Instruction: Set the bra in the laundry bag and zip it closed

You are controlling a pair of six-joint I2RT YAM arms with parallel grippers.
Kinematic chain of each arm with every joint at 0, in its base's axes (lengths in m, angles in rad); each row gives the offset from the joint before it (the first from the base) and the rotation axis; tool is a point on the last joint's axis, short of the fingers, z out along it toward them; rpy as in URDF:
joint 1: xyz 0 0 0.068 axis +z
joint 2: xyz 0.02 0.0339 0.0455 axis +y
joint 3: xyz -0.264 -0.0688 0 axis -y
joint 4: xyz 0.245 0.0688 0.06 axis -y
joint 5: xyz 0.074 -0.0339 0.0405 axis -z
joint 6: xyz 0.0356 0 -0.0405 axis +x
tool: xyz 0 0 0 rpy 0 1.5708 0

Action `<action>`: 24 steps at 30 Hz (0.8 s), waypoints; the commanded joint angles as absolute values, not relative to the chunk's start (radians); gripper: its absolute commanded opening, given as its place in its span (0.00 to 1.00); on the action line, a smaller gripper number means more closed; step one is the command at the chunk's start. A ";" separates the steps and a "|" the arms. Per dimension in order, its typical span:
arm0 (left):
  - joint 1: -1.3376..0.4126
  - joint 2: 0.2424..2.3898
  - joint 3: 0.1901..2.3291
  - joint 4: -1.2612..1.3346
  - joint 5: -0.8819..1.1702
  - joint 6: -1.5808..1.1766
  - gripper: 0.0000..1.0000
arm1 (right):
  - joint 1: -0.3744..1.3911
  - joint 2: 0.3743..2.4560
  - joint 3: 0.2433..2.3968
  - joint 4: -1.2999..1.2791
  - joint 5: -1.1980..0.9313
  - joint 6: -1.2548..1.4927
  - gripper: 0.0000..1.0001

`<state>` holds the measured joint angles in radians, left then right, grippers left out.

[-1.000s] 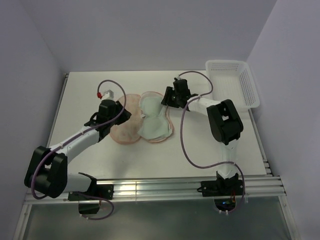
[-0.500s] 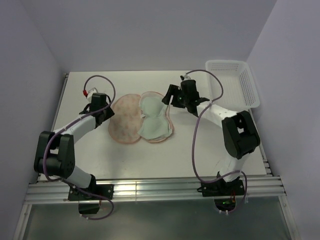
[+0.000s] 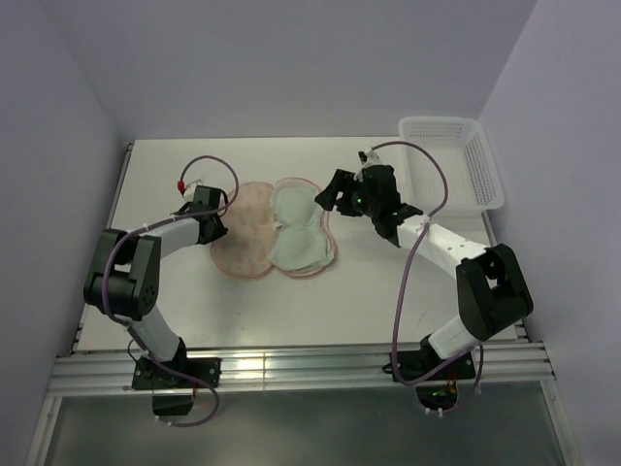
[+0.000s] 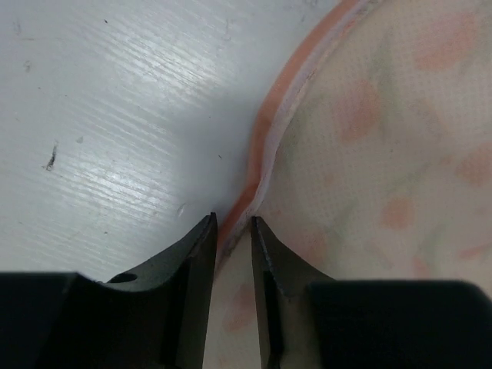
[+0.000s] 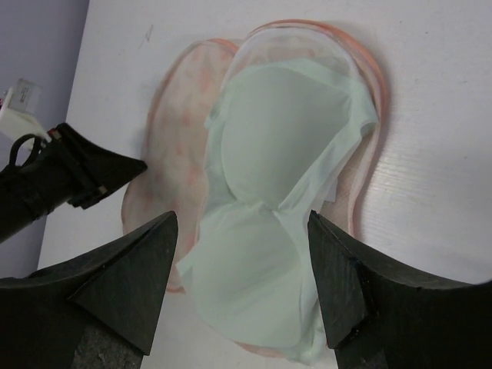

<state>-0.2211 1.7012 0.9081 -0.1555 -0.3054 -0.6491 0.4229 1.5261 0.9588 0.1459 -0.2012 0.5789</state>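
Note:
The laundry bag (image 3: 243,238) lies open and flat in the middle of the table. Its printed left half is bare, and the pale mint bra (image 3: 296,228) lies in its right half. My left gripper (image 3: 215,227) is down at the bag's left rim. In the left wrist view its jaws (image 4: 233,227) stand narrowly open astride the orange rim (image 4: 265,138), with a small gap showing. My right gripper (image 3: 335,194) hovers off the bag's right side. In the right wrist view it (image 5: 240,231) is wide open above the bra (image 5: 284,131), holding nothing.
A white perforated plastic basket (image 3: 485,165) stands at the back right corner. Purple cables loop off both arms. Walls close in the table on the left, back and right. The left gripper's dark fingers (image 5: 84,181) show beside the bag in the right wrist view.
My left gripper has slid off the bag's left half to its left rim and narrowed. My right gripper has opened wider, and its arm has swung out to the right.

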 commanded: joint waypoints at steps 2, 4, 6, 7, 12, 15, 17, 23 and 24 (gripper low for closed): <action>-0.233 1.746 0.933 -0.164 -0.333 -0.641 0.31 | 0.454 1.473 0.946 0.196 -0.207 0.578 0.76; -0.233 1.753 0.936 -0.172 -0.341 -0.649 0.17 | 0.465 1.470 0.946 0.198 -0.207 0.578 0.76; -0.235 1.717 0.905 -0.146 -0.350 -0.663 0.00 | 0.474 1.465 0.950 0.190 -0.201 0.569 0.76; -0.235 1.695 0.893 -0.137 -0.357 -0.669 0.00 | 0.477 1.463 0.951 0.187 -0.199 0.565 0.76; -0.259 1.496 0.825 -0.127 -0.368 -0.692 0.00 | 0.474 1.502 0.963 0.132 -0.106 0.517 0.76; -0.314 1.381 0.815 -0.141 -0.385 -0.698 0.00 | 0.469 1.566 0.999 0.068 -0.037 0.489 0.74; -0.360 1.335 0.830 -0.156 -0.434 -0.699 0.00 | 0.463 1.620 1.018 0.034 -0.009 0.488 0.58; -0.543 1.272 0.916 -0.229 -0.517 -0.703 0.00 | 0.457 1.713 1.002 0.031 -0.015 0.518 0.13; -0.575 1.273 0.926 -0.238 -0.525 -0.703 0.00 | 0.457 1.720 0.996 0.032 -0.011 0.520 0.11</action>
<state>-0.5217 1.2842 0.8753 -0.1963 -0.4541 -0.6937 0.4637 1.7088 0.9874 0.0380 -0.0479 0.5190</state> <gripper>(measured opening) 0.014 0.136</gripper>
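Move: The left hand is right at the outer left rim of the bag's empty flap, with that rim about 1 cm below its open fingertips. The fold seam lies some 14 cm to its right and 2 cm farther out, and the bra about 20 cm right and 2 cm out. From the right hand, the bag's right rim is about 15 cm below and 2 cm ahead; the bra is 7 cm left of this hand, 4 cm ahead and as far below. Closing first, the left fingers pinch the flap's rim, then draw back slightly and lift it about 14 cm while swinging some 8 cm right towards the bra, the fingertips tilting up and forward about 20 degrees. The right hand, after a small shift left and back that it reverses, sinks about 9 cm towards the right rim, pointing more steeply down and closing its fingers most of the way while still above it. ##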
